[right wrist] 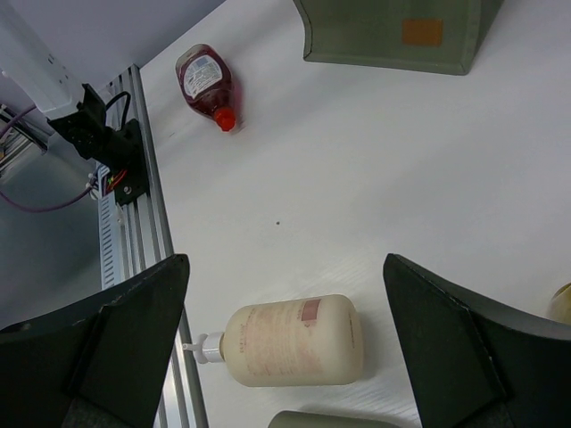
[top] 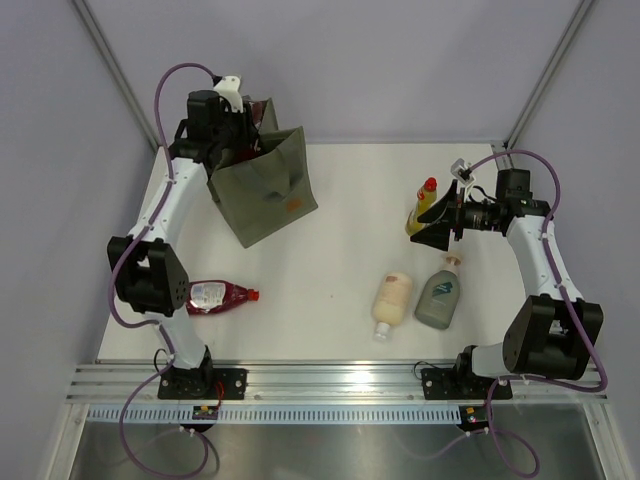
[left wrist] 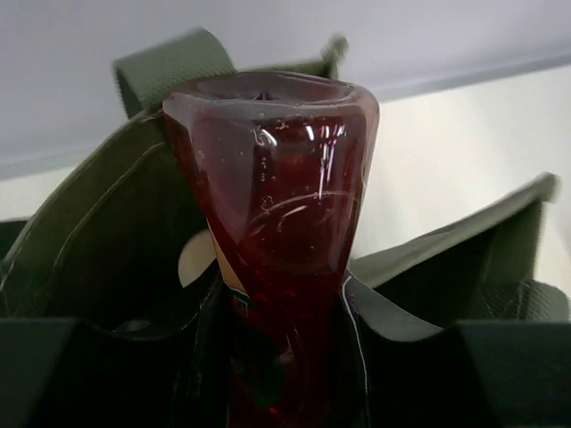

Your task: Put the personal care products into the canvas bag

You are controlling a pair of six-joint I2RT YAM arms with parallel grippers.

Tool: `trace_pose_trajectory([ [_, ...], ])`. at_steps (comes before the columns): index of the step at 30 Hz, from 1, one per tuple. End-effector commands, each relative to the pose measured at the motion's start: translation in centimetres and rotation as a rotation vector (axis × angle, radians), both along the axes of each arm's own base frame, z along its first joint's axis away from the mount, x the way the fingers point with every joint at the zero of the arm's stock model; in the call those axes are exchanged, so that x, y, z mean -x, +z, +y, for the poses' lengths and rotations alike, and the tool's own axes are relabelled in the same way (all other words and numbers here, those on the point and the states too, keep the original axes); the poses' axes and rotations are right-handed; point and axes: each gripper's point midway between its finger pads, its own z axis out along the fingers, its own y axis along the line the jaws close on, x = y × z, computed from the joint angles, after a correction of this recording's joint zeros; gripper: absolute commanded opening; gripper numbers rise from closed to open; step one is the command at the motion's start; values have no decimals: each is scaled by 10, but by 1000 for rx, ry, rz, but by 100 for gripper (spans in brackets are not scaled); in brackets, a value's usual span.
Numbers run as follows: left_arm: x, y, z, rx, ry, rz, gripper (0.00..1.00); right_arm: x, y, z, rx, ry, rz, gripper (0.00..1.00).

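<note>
The olive canvas bag [top: 268, 190] stands open at the back left. My left gripper [top: 238, 140] hovers at its mouth, shut on a dark red bottle [left wrist: 277, 196] whose base points away from the bag's opening [left wrist: 107, 232]. A second dark red bottle [top: 220, 296] lies by the left arm. A cream bottle [top: 392, 300] and a grey-green pump bottle [top: 440, 295] lie at the front right. A yellow red-capped bottle [top: 424, 205] stands just behind them. My right gripper [top: 442, 222] is open beside the yellow bottle, its fingers spread wide.
A metal rail [top: 340, 378] runs along the table's near edge, carrying both arm bases. Grey walls and a frame post [top: 120, 75] close off the back. The bag's front has an orange patch [right wrist: 421, 32].
</note>
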Motion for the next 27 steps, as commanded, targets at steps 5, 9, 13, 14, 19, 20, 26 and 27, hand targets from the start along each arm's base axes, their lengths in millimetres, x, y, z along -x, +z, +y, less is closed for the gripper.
trace_pose_trajectory([
  [5, 30, 86, 9, -46, -40, -313, 0, -6, 7, -3, 2, 11, -26, 98],
  [9, 19, 54, 15, -47, -34, -230, 3, -7, 4, -4, 18, 2, -23, 98],
  [13, 12, 35, 14, -34, -27, -172, 44, -12, 1, -8, 55, -33, -29, 97],
  [14, 11, 34, 15, -36, -23, -164, 51, -13, 1, -9, 66, -46, -31, 97],
  [19, 6, 47, 14, -12, -11, -163, 81, -26, 4, -22, 148, -181, -62, 97],
  [20, 6, 49, 14, -13, -11, -165, 82, -32, 8, -25, 162, -211, -92, 97],
  [26, 18, 66, 15, -21, -27, -186, 89, -50, 14, -42, 216, -375, -66, 97],
  [27, 21, 69, 14, -20, -31, -189, 89, -54, 12, -50, 243, -429, -55, 97],
])
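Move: The left hand already grips the red bottle, base up, right over the canvas bag; the bag's mouth is centred about 2 cm ahead, 3 cm right and 5 cm below. Inside the bag the pump bottle stands some 3 cm ahead and 3 cm left, its middle 18 cm down. From the right hand the mouth lies about 26 cm ahead, 41 cm left and 2 cm up; the yellow bottle is 9 cm ahead, 2 cm left, 13 cm down. Back by about 3 cm and slightly down, the left hand eases the held red bottle over the bag's mouth, hovers briefly, then spreads its fingers wide to let go and lifts some 3 cm, creeping forward a little. Late on, the empty, open right hand swings clockwise about 15 degrees, drifting some 3 cm forward and as far right. ##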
